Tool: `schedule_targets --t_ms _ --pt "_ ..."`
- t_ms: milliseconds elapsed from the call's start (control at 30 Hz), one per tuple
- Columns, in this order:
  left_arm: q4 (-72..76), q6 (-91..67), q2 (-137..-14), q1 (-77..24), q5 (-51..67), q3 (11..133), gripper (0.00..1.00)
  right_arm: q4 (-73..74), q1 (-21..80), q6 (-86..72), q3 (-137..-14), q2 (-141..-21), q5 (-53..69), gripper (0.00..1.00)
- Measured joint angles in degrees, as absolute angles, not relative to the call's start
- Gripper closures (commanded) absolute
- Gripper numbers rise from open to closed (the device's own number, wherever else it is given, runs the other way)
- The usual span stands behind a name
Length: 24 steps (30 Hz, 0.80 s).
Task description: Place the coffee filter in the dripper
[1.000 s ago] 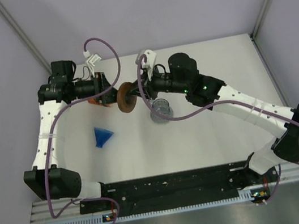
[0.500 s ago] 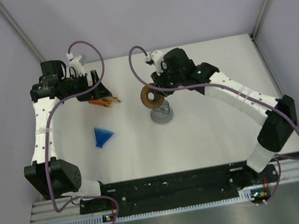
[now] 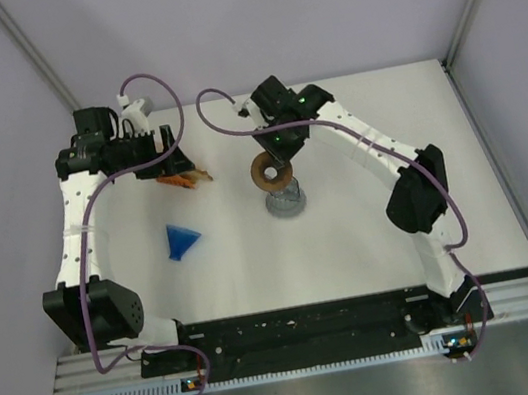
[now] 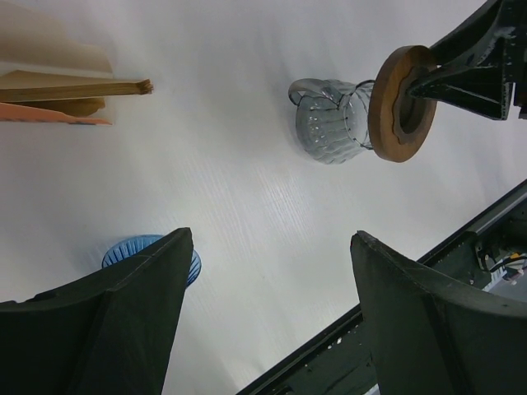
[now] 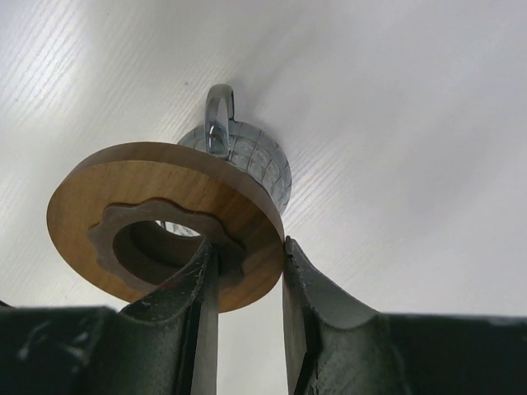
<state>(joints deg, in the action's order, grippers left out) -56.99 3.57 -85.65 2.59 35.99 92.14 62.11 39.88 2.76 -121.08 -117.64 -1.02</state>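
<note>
The blue dripper lies on its side on the table, left of centre; its ribbed rim shows behind my left finger in the left wrist view. The orange packet with its stack of tan papers lies at the back left. A pale tan sheet sits above the stack; I cannot tell whether it is a loose coffee filter. My left gripper is open and empty beside the packet. My right gripper is shut on the brown ring.
The grey glass mug stands upright at the table's middle, right under the held ring; it shows in both wrist views. The black front rail runs along the near edge. Grey walls close in the back and sides.
A second ago both grippers met at the ring. The left gripper has drawn back left to the packet, and the right has carried the ring over the mug and swung its elbow.
</note>
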Motion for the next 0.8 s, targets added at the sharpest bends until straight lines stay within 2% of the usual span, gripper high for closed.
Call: schedule_targets --t_ms 567,800 --pt "-57.0 4.2 -85.3 2.6 35.3 91.9 0.18 67.3 39.9 3.9 -123.1 -126.4 -1.6 0.99" --pt "-57.0 4.4 -85.3 2.6 35.3 91.9 0.18 67.3 39.9 3.9 -123.1 -126.4 -2.0 0.75"
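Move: My right hand still grips the wooden ring by its rim. The glass carafe it is bound for stands about 4 cm back from that hand, level left-right, its middle some 14 cm below. The blue dripper lies some 27 cm to the left of the carafe and about 4 cm nearer me; the orange filter holder is also 27 cm to its left but about 13 cm farther out. From my idle left hand the carafe is some 19 cm right, 2 cm back and 22 cm down. With the wooden ring still pinched at its rim, I sink my right hand about 6.5 cm, nearly straight down, towards the mouth of the glass carafe, easing off and then holding there. On the way the fingers swing some 10 degrees nearer to vertical, which tips the ring along with them. My grip stays as it is. ##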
